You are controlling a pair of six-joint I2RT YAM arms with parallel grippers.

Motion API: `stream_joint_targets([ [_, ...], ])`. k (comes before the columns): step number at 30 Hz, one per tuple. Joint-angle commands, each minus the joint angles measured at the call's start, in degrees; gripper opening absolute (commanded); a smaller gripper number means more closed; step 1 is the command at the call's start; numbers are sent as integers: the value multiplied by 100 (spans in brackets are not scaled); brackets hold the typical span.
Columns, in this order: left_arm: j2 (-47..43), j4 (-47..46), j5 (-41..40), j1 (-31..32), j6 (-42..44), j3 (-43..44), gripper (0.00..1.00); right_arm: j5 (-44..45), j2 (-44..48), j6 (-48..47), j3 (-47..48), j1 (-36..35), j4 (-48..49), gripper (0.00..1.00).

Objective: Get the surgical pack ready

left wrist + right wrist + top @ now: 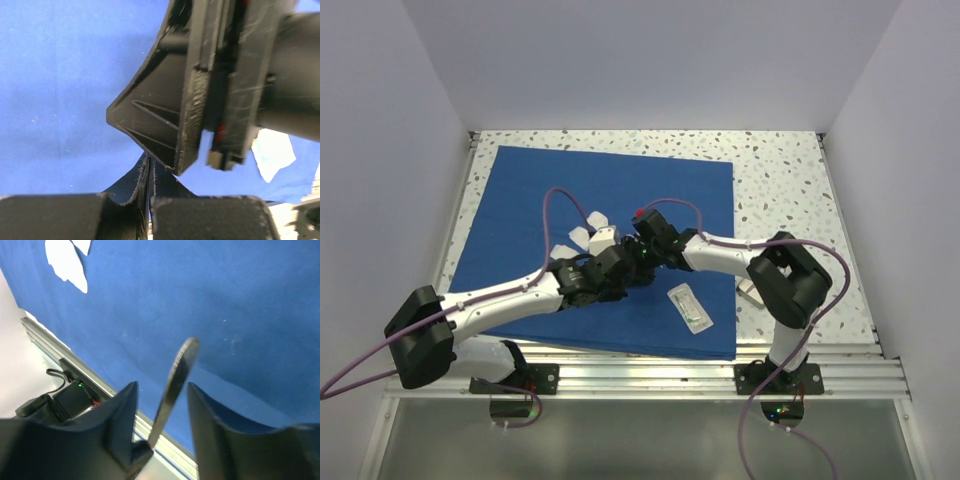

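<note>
The royal-blue drape (540, 200) lies flat across the table. Above its middle both grippers meet. My left gripper (149, 162) (620, 266) is shut, and a thin steel instrument (175, 377) rises from its tip. That blade stands between the fingers of my right gripper (162, 385) (640, 254), which is open, with a gap on each side of the steel. The right gripper's black body (225, 85) fills the upper right of the left wrist view. White gauze squares (590, 230) (272, 152) (67, 262) lie on the drape just beyond the grippers. A clear packet (690, 308) lies on the drape near its front edge.
A sliver of the silver tray (748, 290) shows behind the right arm's elbow, off the drape's right edge. Speckled tabletop (780, 190) lies to the right and behind. An aluminium rail (650, 372) (75, 367) runs along the near edge. White walls enclose three sides.
</note>
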State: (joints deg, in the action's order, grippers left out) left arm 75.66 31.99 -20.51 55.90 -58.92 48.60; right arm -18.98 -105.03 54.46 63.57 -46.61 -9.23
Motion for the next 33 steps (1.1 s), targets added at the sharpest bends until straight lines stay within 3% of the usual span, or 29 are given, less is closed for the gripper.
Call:
stream_joint_targets([
  [1, -305, -447, 21, 0, 161, -70, 0, 44, -17, 188, 156, -67, 299, 45],
  [3, -350, -535, 65, 0, 257, -105, 0, -26, -8, 267, 86, -68, 544, 31],
  [5, -403, -544, 65, -9, 371, -105, 0, -62, 0, 320, 33, -68, 607, 10],
  [7, -455, -571, 135, -26, 503, -96, 0, -36, 105, 303, -28, -68, 581, 0],
  [8, -482, -606, 179, -44, 669, -88, 0, 69, 167, 294, -55, -50, 537, 0],
  [10, -666, -597, 171, -96, 723, -87, 22, 280, 333, 136, -143, 11, 248, 0],
  [11, -771, -615, 153, -132, 793, -140, 43, 516, 535, 40, -195, 133, 90, 0],
  [13, -1078, -729, 231, -298, 881, -210, 64, 658, 825, -198, -485, 536, -323, 0],
  [14, -1166, -842, 389, -386, 986, -271, 67, 755, 1183, -346, -625, 730, -577, 0],
  [22, -808, -1142, 943, -879, 1365, -97, 68, 2310, 2838, -1648, -996, 2593, -2661, 0],
  [28, -70, -1213, 1181, -949, 1277, 245, 68, 4600, 2866, -1869, -548, 2920, -4032, 0],
  [33, 396, -1046, 1164, -1028, 1067, 527, 65, 4903, 2655, -1816, -934, 3508, -3902, 0],
])
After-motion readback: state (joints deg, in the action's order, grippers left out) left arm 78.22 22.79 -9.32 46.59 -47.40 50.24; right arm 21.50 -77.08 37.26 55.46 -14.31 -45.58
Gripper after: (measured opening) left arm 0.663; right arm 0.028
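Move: My left hand still holds the slim metal tool, its middle about 3 cm to this hand's right and 1 cm ahead; from my right hand it lies roughly 2 cm to the left, already between the open fingers. From the right hand, the tray is level ahead, some 35 cm to the right and 7 cm below, the suture packet 14 cm right and 6 cm back, and the scissors straight ahead about 9 cm. I shut my right fingers on the tool, then open my left hand to let it go. My right hand sweeps about 35 cm right towards the tray, somewhat forward and a little up, keeping its grip while the wrist swings clockwise and rolls some 45 degrees until the fingers point down. My open left hand rises about 5 cm and comes forward, then sinks again towards the scissors. ##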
